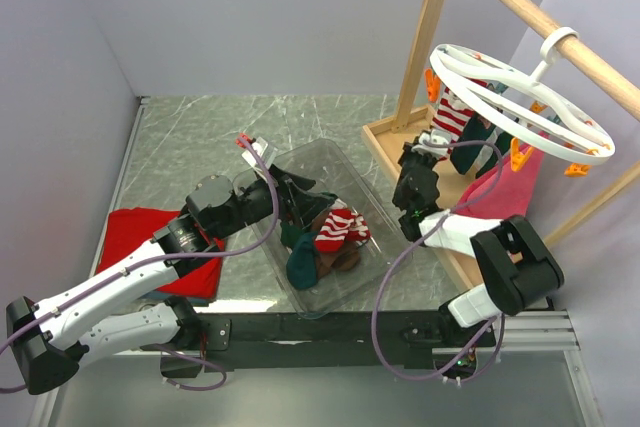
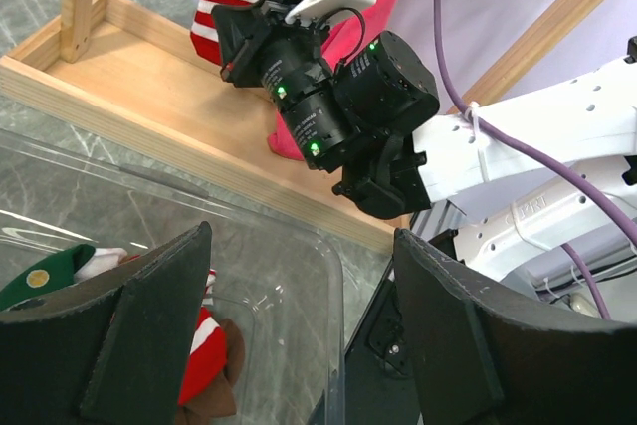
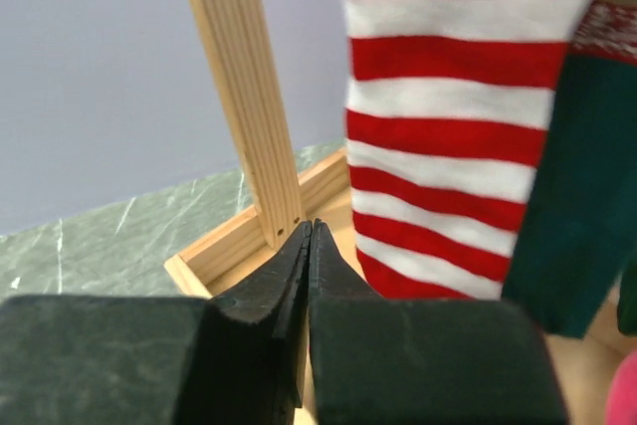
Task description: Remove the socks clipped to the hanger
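The white ring hanger (image 1: 520, 97) hangs by its hook from the wooden rail, with orange pegs on its rim. A red-and-white striped sock (image 1: 452, 112), a dark green sock (image 1: 478, 139) and a pink sock (image 1: 500, 187) hang clipped from it. My right gripper (image 1: 425, 150) sits just below and left of the striped sock. Its jaws are pressed together with nothing between them (image 3: 310, 231), and the striped sock (image 3: 448, 146) hangs to their right, apart. My left gripper (image 2: 299, 246) stands open and empty over the clear bin (image 1: 300, 162). Several socks (image 1: 325, 242) lie in that bin.
A wooden rail frame stands at the right, its upright post (image 3: 244, 97) just behind my right fingertips and its base tray (image 2: 129, 97) on the table. A flat red cloth (image 1: 150, 237) lies under my left arm. My right wrist (image 2: 338, 97) shows in the left wrist view.
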`<state>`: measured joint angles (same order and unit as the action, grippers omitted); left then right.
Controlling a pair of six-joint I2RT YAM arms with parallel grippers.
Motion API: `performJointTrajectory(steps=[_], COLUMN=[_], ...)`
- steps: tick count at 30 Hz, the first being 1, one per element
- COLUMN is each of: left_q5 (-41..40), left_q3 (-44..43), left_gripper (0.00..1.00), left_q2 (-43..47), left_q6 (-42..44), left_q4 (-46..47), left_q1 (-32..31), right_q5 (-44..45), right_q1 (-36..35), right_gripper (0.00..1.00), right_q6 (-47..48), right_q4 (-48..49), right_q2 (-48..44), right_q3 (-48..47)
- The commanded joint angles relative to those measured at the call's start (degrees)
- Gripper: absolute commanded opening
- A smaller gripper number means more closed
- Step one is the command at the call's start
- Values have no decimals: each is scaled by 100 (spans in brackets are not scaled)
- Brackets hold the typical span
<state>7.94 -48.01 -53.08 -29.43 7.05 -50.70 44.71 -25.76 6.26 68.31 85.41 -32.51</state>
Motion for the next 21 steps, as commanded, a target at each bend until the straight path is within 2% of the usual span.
performJointTrajectory(steps=[1, 2, 4, 5, 14, 21], left_q5=[243, 269, 304, 313, 252, 357], left_q3=[11, 11, 2, -7, 2, 20], left_gripper=[79, 79, 78, 78, 79, 79], left_q2=[70, 61, 35, 17, 8, -62], left_q6=[-142, -133, -124, -124, -1, -54], left_q4=[253, 244, 218, 227, 218, 297], left_q1=[-10, -19, -19, -10, -2, -2], right_q5=[91, 99, 117, 239, 249, -59], right_q1=[167, 168, 203, 238, 853, 1117], right_gripper=[17, 43, 67, 98, 100, 100], right_q6=[-617, -565, -416, -293, -301, 111], right_q4=[-372, -415, -529, -556, -1109, -890], right_q2=[-358, -349, -245, -183, 441, 1100], right_q3=[219, 202, 53, -26, -975, -1730])
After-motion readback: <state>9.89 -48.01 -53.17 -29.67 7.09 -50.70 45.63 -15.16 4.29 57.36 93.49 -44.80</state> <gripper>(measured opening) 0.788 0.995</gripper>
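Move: The red-and-white striped sock hangs about 9 cm ahead of the right gripper and 8 cm to its right, its middle some 5 cm above the shut, empty fingers. The green sock hangs roughly 6 cm farther right and 1 cm nearer, a little lower; the foot of the wooden post is some 17 cm ahead and 3 cm right, well below. From the left gripper the striped sock is about 19 cm ahead and 26 cm right, roughly level. Open the right gripper from shut to fully wide while dipping it 1 to 2 cm and easing it right. Then send it forward and right to the striped sock, ending some 5 cm farther out and 6 to 7 cm farther right. Turn it about 10 degrees clockwise and tip the fingers slightly down, so the spread jaws face the sock's lower end; keep them open. ##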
